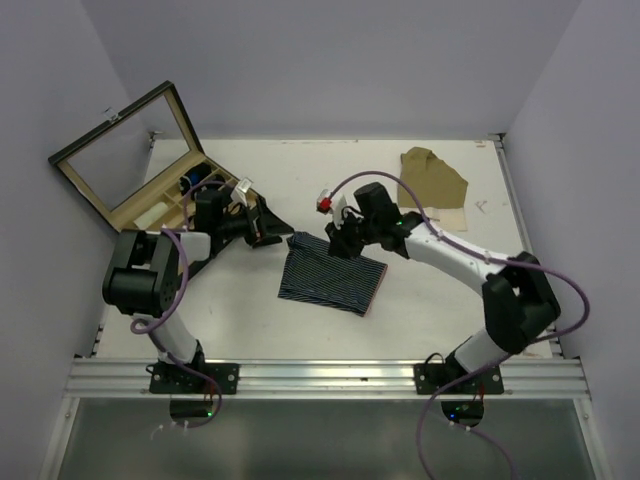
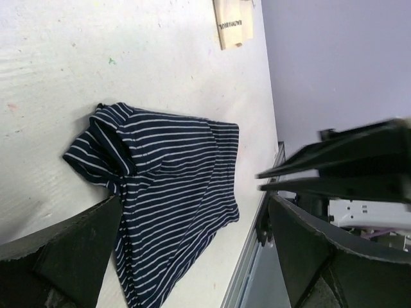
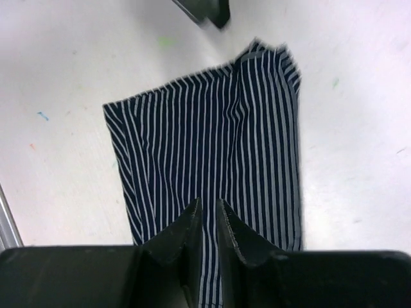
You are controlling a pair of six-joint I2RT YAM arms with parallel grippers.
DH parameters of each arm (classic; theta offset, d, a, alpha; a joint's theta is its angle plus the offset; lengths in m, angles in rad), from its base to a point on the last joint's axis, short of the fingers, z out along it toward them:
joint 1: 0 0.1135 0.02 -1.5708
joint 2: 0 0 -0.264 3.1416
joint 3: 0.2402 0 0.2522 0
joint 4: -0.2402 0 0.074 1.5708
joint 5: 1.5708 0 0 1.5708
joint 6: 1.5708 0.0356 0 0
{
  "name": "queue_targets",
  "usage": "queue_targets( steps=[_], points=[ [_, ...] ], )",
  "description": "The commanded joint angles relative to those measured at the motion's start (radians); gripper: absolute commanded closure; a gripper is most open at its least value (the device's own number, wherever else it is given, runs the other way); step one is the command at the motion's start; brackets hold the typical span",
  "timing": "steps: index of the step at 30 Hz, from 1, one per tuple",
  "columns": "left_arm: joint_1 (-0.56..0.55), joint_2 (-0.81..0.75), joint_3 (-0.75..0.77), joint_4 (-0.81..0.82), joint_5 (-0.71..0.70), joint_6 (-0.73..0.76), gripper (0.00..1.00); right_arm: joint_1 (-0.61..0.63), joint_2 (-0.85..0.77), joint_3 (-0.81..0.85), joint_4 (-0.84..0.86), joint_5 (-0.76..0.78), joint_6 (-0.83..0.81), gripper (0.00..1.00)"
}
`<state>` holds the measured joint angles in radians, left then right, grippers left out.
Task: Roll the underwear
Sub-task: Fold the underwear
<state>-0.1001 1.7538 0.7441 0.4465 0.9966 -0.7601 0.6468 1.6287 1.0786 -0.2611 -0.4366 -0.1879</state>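
Observation:
The navy white-striped underwear (image 1: 330, 280) lies flat in the middle of the table, with its far left corner bunched up. It also shows in the left wrist view (image 2: 173, 186) and the right wrist view (image 3: 212, 154). My left gripper (image 1: 268, 228) is open and empty beside that bunched corner; in its own view (image 2: 192, 256) the jaws stand wide apart. My right gripper (image 1: 340, 245) sits at the far edge of the underwear. In its own view (image 3: 207, 215) the fingers are nearly together with striped fabric lying below the narrow gap.
An open wooden box (image 1: 150, 195) with a glass lid stands at the back left, close behind my left arm. A tan cloth (image 1: 433, 180) lies at the back right. The metal rail (image 1: 330, 375) runs along the table's near edge.

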Motion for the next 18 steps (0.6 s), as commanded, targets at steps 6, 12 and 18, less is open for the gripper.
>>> queue_targets(
  steps=[6, 12, 18],
  points=[
    [-0.071, -0.007, 0.106, -0.075, -0.111, -0.028, 0.00, 0.114, -0.109, 0.061, -0.021, -0.126, -0.230, 0.50],
    [-0.096, 0.044, 0.141, -0.129, -0.176, 0.008, 0.00, 0.269, -0.035, -0.026, 0.138, 0.128, -0.266, 0.58],
    [-0.108, 0.067, 0.144, -0.121, -0.210, 0.008, 0.00, 0.326, 0.032, -0.114, 0.305, 0.243, -0.349, 0.50]
  ],
)
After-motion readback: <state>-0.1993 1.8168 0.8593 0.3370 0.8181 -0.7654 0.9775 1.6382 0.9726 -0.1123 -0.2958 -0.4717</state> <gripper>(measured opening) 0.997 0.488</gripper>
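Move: The folded underwear's near-left corner, which the right hand goes for, lies about 14 cm to its left, 10 cm back and some 5 cm down; the underwear's middle is only 5 cm back and 1 cm left. The bunched far-left corner sits 10 cm left and 4 cm ahead of the right hand. From the left hand, that bunched corner is roughly 5 cm right, 1 cm ahead and 5 cm down; the compartment box's middle is about 20 cm left and 9 cm ahead. Towards the underwear's near-left corner, the right hand hops up about 8 cm, swings back and left over the cloth and comes down past its starting height, its fingers parting to about half open and the wrist turning some 25 degrees counter-clockwise. The left hand, still wide open, eases about 3 cm right and forward to the bunched corner, dipping at the end. ##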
